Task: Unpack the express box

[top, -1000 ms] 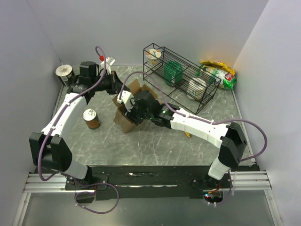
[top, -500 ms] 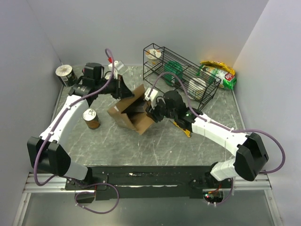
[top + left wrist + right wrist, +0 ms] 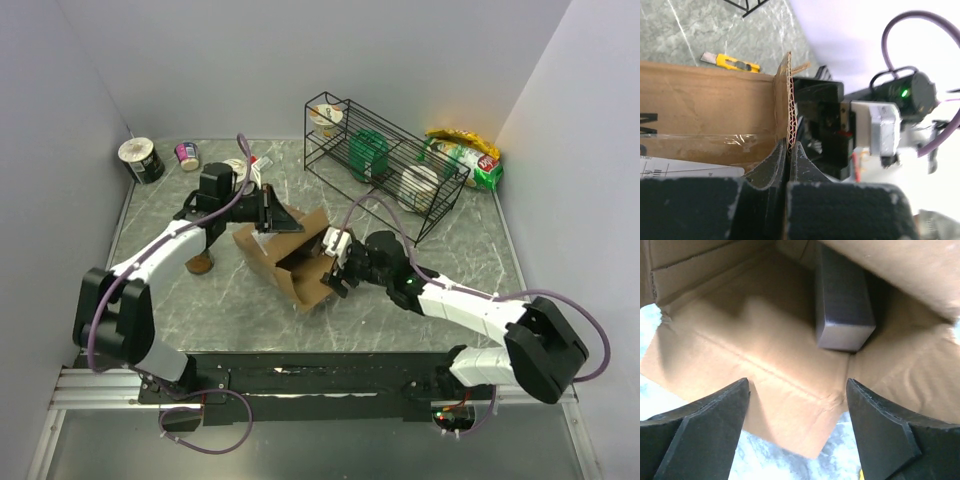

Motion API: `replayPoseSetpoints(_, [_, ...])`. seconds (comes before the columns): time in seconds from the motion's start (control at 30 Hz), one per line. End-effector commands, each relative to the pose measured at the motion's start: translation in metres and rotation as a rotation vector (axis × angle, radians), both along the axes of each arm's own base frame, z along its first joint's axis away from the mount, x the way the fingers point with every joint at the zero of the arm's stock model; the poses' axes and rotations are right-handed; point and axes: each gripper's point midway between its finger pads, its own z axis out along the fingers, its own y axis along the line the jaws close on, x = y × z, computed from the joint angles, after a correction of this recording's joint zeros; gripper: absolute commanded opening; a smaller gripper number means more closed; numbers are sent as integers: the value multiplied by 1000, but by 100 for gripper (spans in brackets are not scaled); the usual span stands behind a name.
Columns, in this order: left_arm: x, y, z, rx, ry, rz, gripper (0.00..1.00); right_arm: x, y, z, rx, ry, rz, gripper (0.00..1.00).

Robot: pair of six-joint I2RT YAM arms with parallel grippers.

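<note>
The express box point(image 3: 278, 252), a brown cardboard carton, lies tipped on its side mid-table with its open mouth toward the right arm. My left gripper point(image 3: 271, 214) is shut on the corrugated edge of its upper wall; in the left wrist view the fingertips point(image 3: 780, 155) pinch that edge, beside the box point(image 3: 705, 110) with its tape and a white label. My right gripper point(image 3: 336, 264) stands open at the mouth. The right wrist view looks into the box point(image 3: 765, 340), with the right gripper point(image 3: 797, 405) wide and nothing between its fingers. A dark rectangular block point(image 3: 842, 305) lies inside, at the far corner.
A black wire rack point(image 3: 385, 165) holding cups stands at the back. A snack bag point(image 3: 465, 155) lies at the back right. Cans point(image 3: 140, 160) and a small tin point(image 3: 187, 155) sit at the back left, another can point(image 3: 200, 262) by the left arm. A yellow utility knife point(image 3: 730, 61) lies past the box.
The left arm has dragged the box nearer and tipped it over. The right gripper has drawn back out of the box to its mouth and opened wide.
</note>
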Motion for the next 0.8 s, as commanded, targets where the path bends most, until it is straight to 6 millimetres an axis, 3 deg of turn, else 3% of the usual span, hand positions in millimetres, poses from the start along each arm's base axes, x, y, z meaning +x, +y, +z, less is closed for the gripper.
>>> replayPoseSetpoints(0.0, [5, -11, 19, -161, 105, -30, 1, 8, 3, -17, 10, 87, -61, 86])
replayPoseSetpoints(0.13, [12, -14, 13, -201, 140, -42, 1, 29, 7, -20, 55, 114, -127, 86])
replayPoseSetpoints(0.23, [12, -15, 10, -238, 226, -49, 1, 49, 10, -7, 166, 140, -177, 85])
replayPoseSetpoints(0.43, [20, -18, 17, -270, 212, -95, 1, 78, 26, 13, 244, 80, -184, 84])
replayPoseSetpoints(0.63, [20, -20, 26, -276, 189, -110, 1, 92, 39, 20, 343, 210, -226, 83])
replayPoseSetpoints(0.77, [14, -18, 31, -268, 180, -149, 1, 105, 39, 21, 358, 195, -287, 83])
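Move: The dark box inside the carton lies about 7 cm ahead of the right hand, 6 cm to its left and a couple of centimetres lower. From that hand the carton's middle is some 5 cm ahead, 9 cm left; the yellow cutter is level with it, 11 cm right, on the table; the wire rack is about 24 cm ahead, 12 cm right. From the left hand the dark box lies roughly 10 cm below, 2 cm left, 1 cm back. The right hand, fingers staying wide open, dips about 3 cm and then sweeps forward and back up, ending some 8 cm farther forward and 4 cm farther left, inside the carton's mouth towards the dark box, while its fingertips tilt up about 15 degrees and swing a little clockwise. The left hand keeps its pinch on the carton's upper cardboard edge and carries it about 5 cm forward and slightly right, dipping and rising again on the way, as its fingertips tilt up about 15 degrees. ##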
